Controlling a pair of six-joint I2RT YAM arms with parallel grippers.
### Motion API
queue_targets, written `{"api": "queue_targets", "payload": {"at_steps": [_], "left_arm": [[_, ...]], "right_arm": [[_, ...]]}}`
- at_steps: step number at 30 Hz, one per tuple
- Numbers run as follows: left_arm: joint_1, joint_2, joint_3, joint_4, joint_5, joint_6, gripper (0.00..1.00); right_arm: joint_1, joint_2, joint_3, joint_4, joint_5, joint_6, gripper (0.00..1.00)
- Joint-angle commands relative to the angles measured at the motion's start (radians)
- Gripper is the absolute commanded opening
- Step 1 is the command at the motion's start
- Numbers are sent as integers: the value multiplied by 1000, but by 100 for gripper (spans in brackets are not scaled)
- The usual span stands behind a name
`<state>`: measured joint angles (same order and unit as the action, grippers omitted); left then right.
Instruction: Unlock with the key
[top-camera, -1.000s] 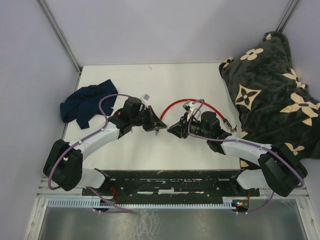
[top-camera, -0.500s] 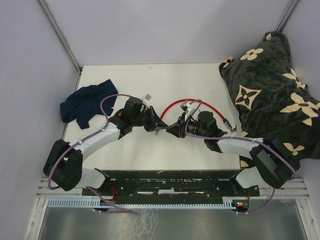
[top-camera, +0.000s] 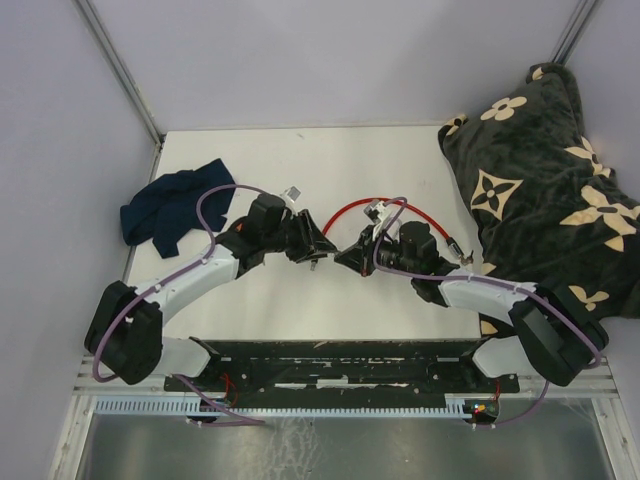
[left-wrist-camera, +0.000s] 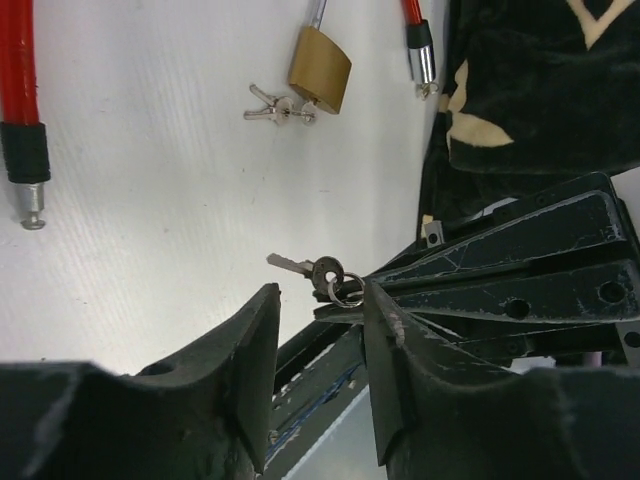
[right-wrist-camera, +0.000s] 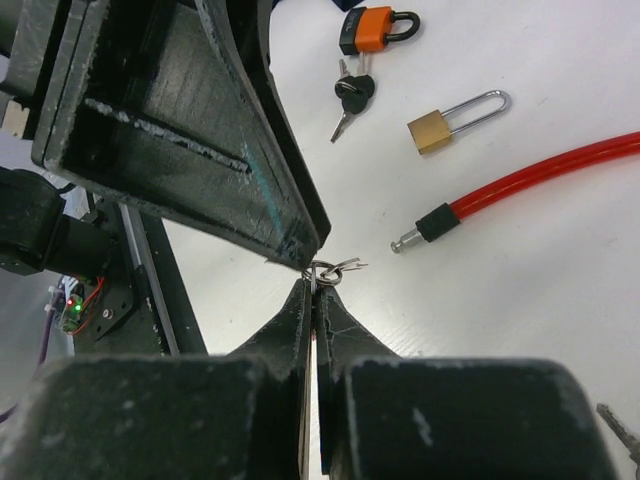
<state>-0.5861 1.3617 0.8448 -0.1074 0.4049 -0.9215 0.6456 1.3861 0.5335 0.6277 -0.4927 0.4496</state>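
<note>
A small silver key (left-wrist-camera: 318, 269) on a split ring hangs above the table between the two grippers. My right gripper (right-wrist-camera: 318, 285) is shut on it at the ring end, and its blade sticks out to the side. My left gripper (left-wrist-camera: 320, 292) stands open just short of the key, with nothing between its fingers. Further out on the table lies a brass padlock (left-wrist-camera: 320, 68) with a long shackle and a small bunch of keys (left-wrist-camera: 276, 110) beside it. An orange padlock (right-wrist-camera: 365, 28) and black-headed keys (right-wrist-camera: 352, 92) also lie there.
A red cable lock (top-camera: 368, 206) curves behind the grippers, its metal end (right-wrist-camera: 405, 241) near the held key. A dark blanket with flower prints (top-camera: 540, 170) is heaped at the right. A blue cloth (top-camera: 170, 208) lies at the left edge.
The left jaws have opened and let go of the key. The right jaws have shut on it. Both arms have hardly moved.
</note>
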Motion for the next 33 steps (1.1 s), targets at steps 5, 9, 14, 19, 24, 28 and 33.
{"api": "queue_targets", "payload": {"at_steps": [5, 9, 14, 19, 24, 28, 33], "left_arm": [[-5, -119, 26, 27, -94, 220, 64], [-4, -137, 7, 61, -56, 217, 72], [-4, -108, -81, 193, -9, -58, 74], [-3, -117, -203, 376, 29, -343, 76], [-4, -142, -219, 380, -4, -479, 78], [-8, -125, -232, 378, 3, -568, 79], [-17, -91, -259, 443, 17, -649, 79]], "right_arm": [[-3, -145, 109, -397, -32, -105, 2], [-4, -184, 152, -575, -23, -195, 2], [-3, -182, 179, -598, -38, -189, 2], [-3, -182, 163, -517, -54, -139, 2], [-2, -174, 136, -429, -49, -81, 2], [6, -160, 115, -347, -35, -36, 2], [25, -145, 108, -281, 4, -13, 2]]}}
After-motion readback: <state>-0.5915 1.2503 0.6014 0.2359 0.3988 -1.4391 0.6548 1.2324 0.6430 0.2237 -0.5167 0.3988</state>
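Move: The key is already pinched in the right fingers, some 3 cm to the right of the left hand and 1 cm lower. The small brass padlock lies about 12 cm ahead, 12 left and 13 below the left hand, and 13 ahead and 15 left of the right. The orange padlock is some 9 cm left of the brass one; the cable's plug end lies 3 cm ahead and 2 left of the left hand. Right hand draws the pinched key back-right some 4 cm, then rises; left opens wider, turning about 30 degrees. ##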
